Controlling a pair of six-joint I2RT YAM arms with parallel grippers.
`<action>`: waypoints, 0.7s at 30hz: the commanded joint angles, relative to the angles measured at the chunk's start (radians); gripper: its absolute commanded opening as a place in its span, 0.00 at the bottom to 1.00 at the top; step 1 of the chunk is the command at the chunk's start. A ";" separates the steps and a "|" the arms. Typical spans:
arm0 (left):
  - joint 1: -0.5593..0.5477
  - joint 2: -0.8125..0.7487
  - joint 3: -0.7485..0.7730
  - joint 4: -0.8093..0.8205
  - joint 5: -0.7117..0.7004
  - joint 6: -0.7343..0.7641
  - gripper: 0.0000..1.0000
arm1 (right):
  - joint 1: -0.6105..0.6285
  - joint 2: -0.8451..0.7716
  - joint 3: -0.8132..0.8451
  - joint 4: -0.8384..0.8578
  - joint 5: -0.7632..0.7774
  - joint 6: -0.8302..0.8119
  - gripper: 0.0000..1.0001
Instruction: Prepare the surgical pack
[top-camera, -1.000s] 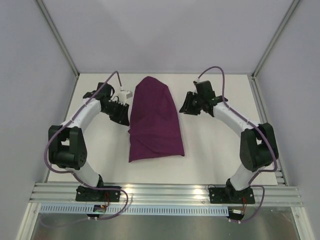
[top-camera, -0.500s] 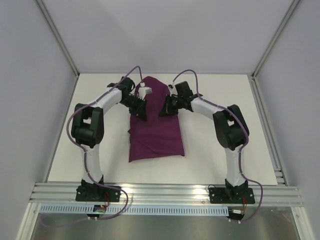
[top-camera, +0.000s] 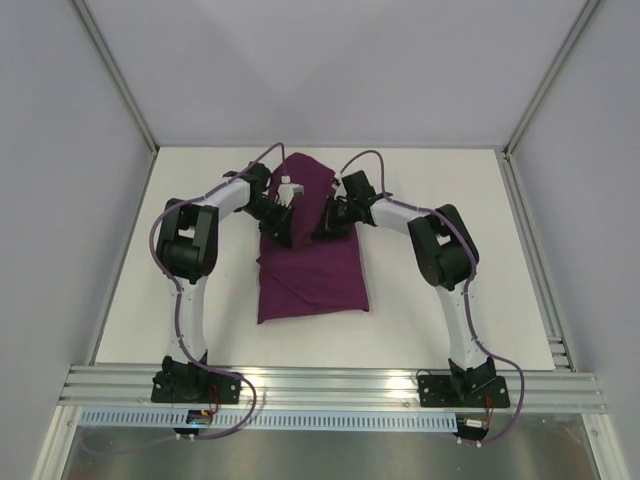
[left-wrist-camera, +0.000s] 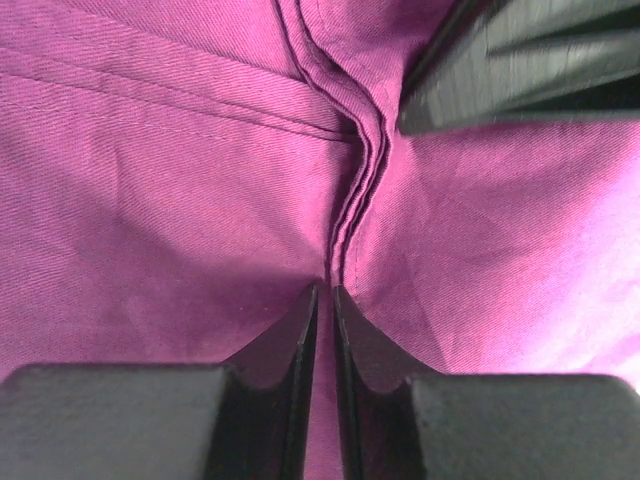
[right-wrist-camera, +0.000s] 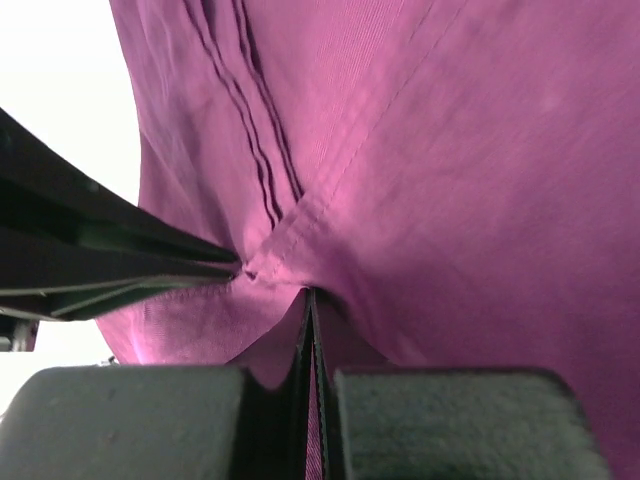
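Observation:
The surgical pack (top-camera: 315, 280) is a plum-purple fabric bundle lying lengthwise in the middle of the white table (top-camera: 430, 290). Both arms reach in over its upper half and meet near its centre line. My left gripper (top-camera: 296, 228) is shut on a thin ridge of the fabric (left-wrist-camera: 180, 200), which runs between its fingertips (left-wrist-camera: 326, 292). My right gripper (top-camera: 323, 224) is shut on a fold of the same cloth (right-wrist-camera: 450, 150), pinched at its tips (right-wrist-camera: 311, 296). Each wrist view shows the other gripper's fingers (left-wrist-camera: 520, 70) (right-wrist-camera: 100, 260) close by, touching the cloth.
Grey enclosure walls with aluminium posts (top-camera: 125, 90) stand on three sides of the table. A metal rail (top-camera: 330, 385) runs along the near edge, where the arm bases are bolted.
Both arms have swung inward from the pack's sides onto its upper middle. Both grippers, open a second ago, have closed on the fabric.

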 joint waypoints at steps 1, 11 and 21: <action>0.008 -0.022 0.001 -0.003 -0.073 0.005 0.20 | -0.016 0.031 0.069 -0.021 0.031 0.020 0.00; 0.067 -0.119 0.105 -0.019 -0.039 -0.035 0.20 | -0.096 -0.077 0.166 -0.084 0.146 0.005 0.04; 0.114 0.025 0.128 0.004 -0.125 -0.096 0.20 | -0.151 0.063 0.113 -0.013 0.142 0.120 0.02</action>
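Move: Both hands' closed fingertips are low on the folded cloth. The cloth's left edge lies about 5 cm left, 4 cm ahead and 1 cm below the left hand; the cloth's right edge, about 8 cm right, 7 cm ahead and 1 cm below the right. The cloth's far tip lies some 22 cm ahead and 4 cm right of the left hand, or 22 cm ahead and 4 cm left of the right. Closed hands lift off the cloth, arcing forward and apart towards its side edges, right about 10 cm, left 6. ##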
